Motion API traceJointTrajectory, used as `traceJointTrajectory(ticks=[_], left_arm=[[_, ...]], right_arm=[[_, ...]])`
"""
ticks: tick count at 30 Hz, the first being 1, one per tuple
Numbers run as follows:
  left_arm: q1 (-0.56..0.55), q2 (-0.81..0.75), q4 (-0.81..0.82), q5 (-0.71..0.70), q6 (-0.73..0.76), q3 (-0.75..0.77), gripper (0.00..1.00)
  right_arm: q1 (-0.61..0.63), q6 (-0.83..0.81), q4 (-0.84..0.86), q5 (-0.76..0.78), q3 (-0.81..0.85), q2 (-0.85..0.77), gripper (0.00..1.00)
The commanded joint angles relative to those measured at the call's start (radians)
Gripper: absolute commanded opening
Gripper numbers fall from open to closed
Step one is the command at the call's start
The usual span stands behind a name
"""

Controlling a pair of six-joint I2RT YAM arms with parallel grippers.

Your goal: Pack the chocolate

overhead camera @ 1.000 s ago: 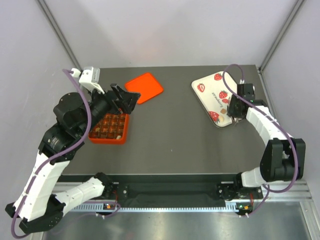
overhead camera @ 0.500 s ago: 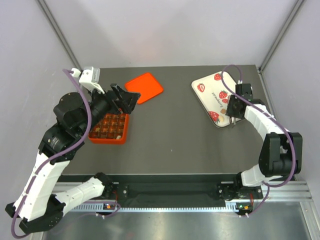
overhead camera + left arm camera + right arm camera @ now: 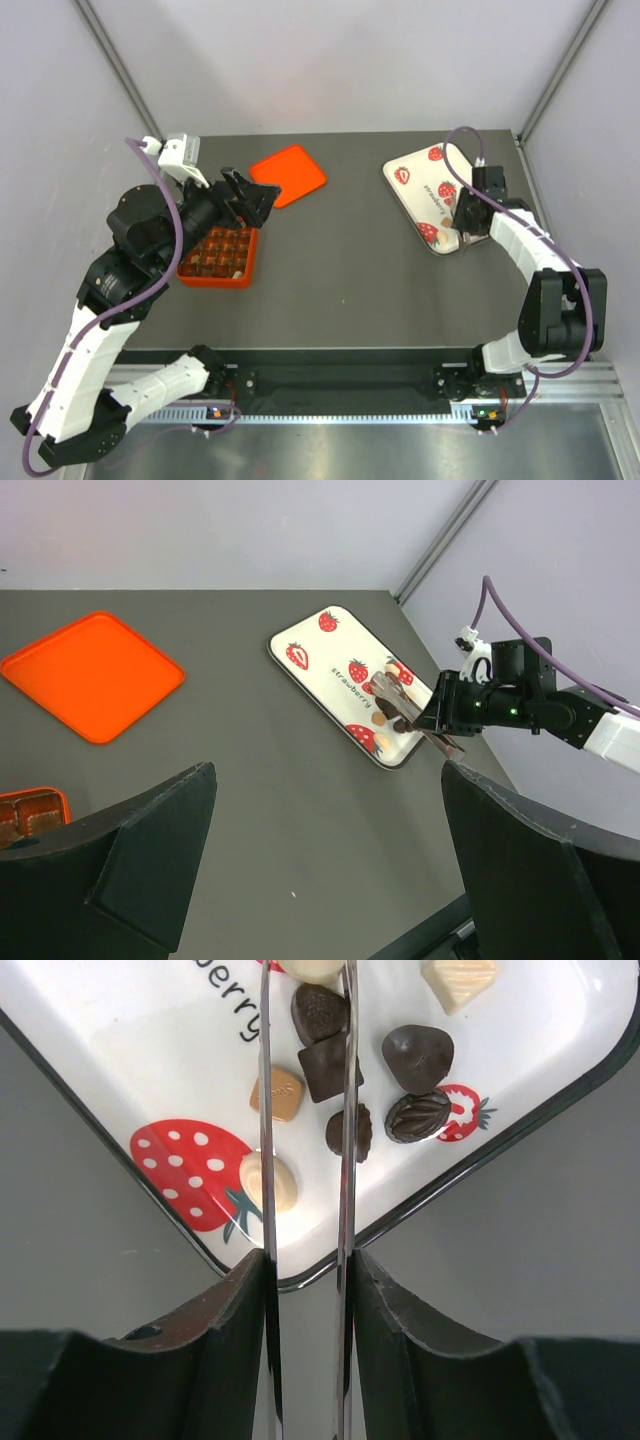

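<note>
The chocolate lies on a white strawberry-print tray point(image 3: 150, 1060) at the table's right: dark pieces point(image 3: 418, 1055), a caramel one point(image 3: 278, 1095) and cream ones point(image 3: 458, 978). My right gripper point(image 3: 305, 980) hangs over the tray point(image 3: 425, 185). Its two thin metal blades stand a narrow gap apart, open, on either side of a square dark chocolate point(image 3: 322, 1068); their tips run off the top of the right wrist view. The left gripper point(image 3: 325, 860) hovers wide open and holding nothing, above the orange-red compartment box point(image 3: 217, 256), which holds several brown pieces.
An orange lid point(image 3: 289, 175) lies flat behind the box, near the table's far edge. In the left wrist view the box's corner point(image 3: 30, 815) shows at the lower left, and the right arm point(image 3: 520, 705) reaches over the tray's near end.
The right gripper's blades have come closer together over the tray and shifted slightly. The left arm has not moved.
</note>
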Motion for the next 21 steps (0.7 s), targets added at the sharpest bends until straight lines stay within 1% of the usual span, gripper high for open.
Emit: traceJointTrajectory(ticks=[1,3,6,9,11,12,15,16,18,19,20,21], left_arm=[[0.003,-0.014,0.054,-0.013,0.010,0.006,0.99],[0.003,-0.013,0.052,-0.014,0.009,0.009,0.99],[0.003,-0.011,0.054,-0.008,0.006,0.010,0.99],[0.003,-0.013,0.054,-0.003,0.001,0.016,0.99],[0.003,-0.014,0.052,-0.003,-0.002,0.023,0.99],[0.003,-0.014,0.051,0.000,-0.004,0.026,0.99],[0.003,-0.013,0.046,0.006,-0.010,0.036,0.99],[0.003,-0.014,0.043,0.009,-0.011,0.042,0.99],[0.003,-0.014,0.041,0.010,-0.014,0.049,0.99],[0.003,-0.016,0.040,0.009,-0.016,0.056,0.99],[0.003,-0.016,0.035,0.010,-0.014,0.061,0.99],[0.004,-0.017,0.032,0.012,-0.021,0.066,0.99]], right_arm=[[0.027,-0.006,0.066,-0.024,0.063,-0.061,0.37],[0.044,0.002,0.074,-0.027,0.068,-0.070,0.37],[0.100,0.016,0.101,-0.009,0.066,-0.082,0.36],[0.217,0.027,0.131,0.031,0.071,-0.081,0.35],[0.272,0.045,0.149,0.040,0.079,-0.076,0.35],[0.330,0.054,0.176,0.051,0.082,-0.074,0.35],[0.433,0.095,0.236,0.059,0.089,-0.061,0.35],[0.506,0.106,0.277,0.059,0.100,-0.052,0.35],[0.577,0.135,0.322,0.060,0.112,-0.015,0.35],[0.646,0.142,0.379,0.057,0.123,0.001,0.35],[0.678,0.151,0.405,0.056,0.131,0.033,0.35],[0.736,0.157,0.430,0.053,0.138,0.051,0.35]])
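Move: From the right gripper, which holds the tongs with a pale chocolate already between their tips, the red chocolate box lies about 64 cm to the left, 8 cm nearer the base and 9 cm lower. The flat orange lid is some 46 cm left, 14 cm farther out; the strawberry tray's middle is 9 cm ahead and 2 cm left, both 11 cm below. From the idle left gripper the box is roughly 17 cm left, 5 cm ahead, 43 cm down. Keep the right gripper closed on the tongs and carry the pale chocolate off the strawberry tray to the left, speeding up, towards the red box: about 25 cm across, rising some 6 cm as you go. Let the wrist swing roughly 30 degrees counter-clockwise and the tong tips lift a little. ##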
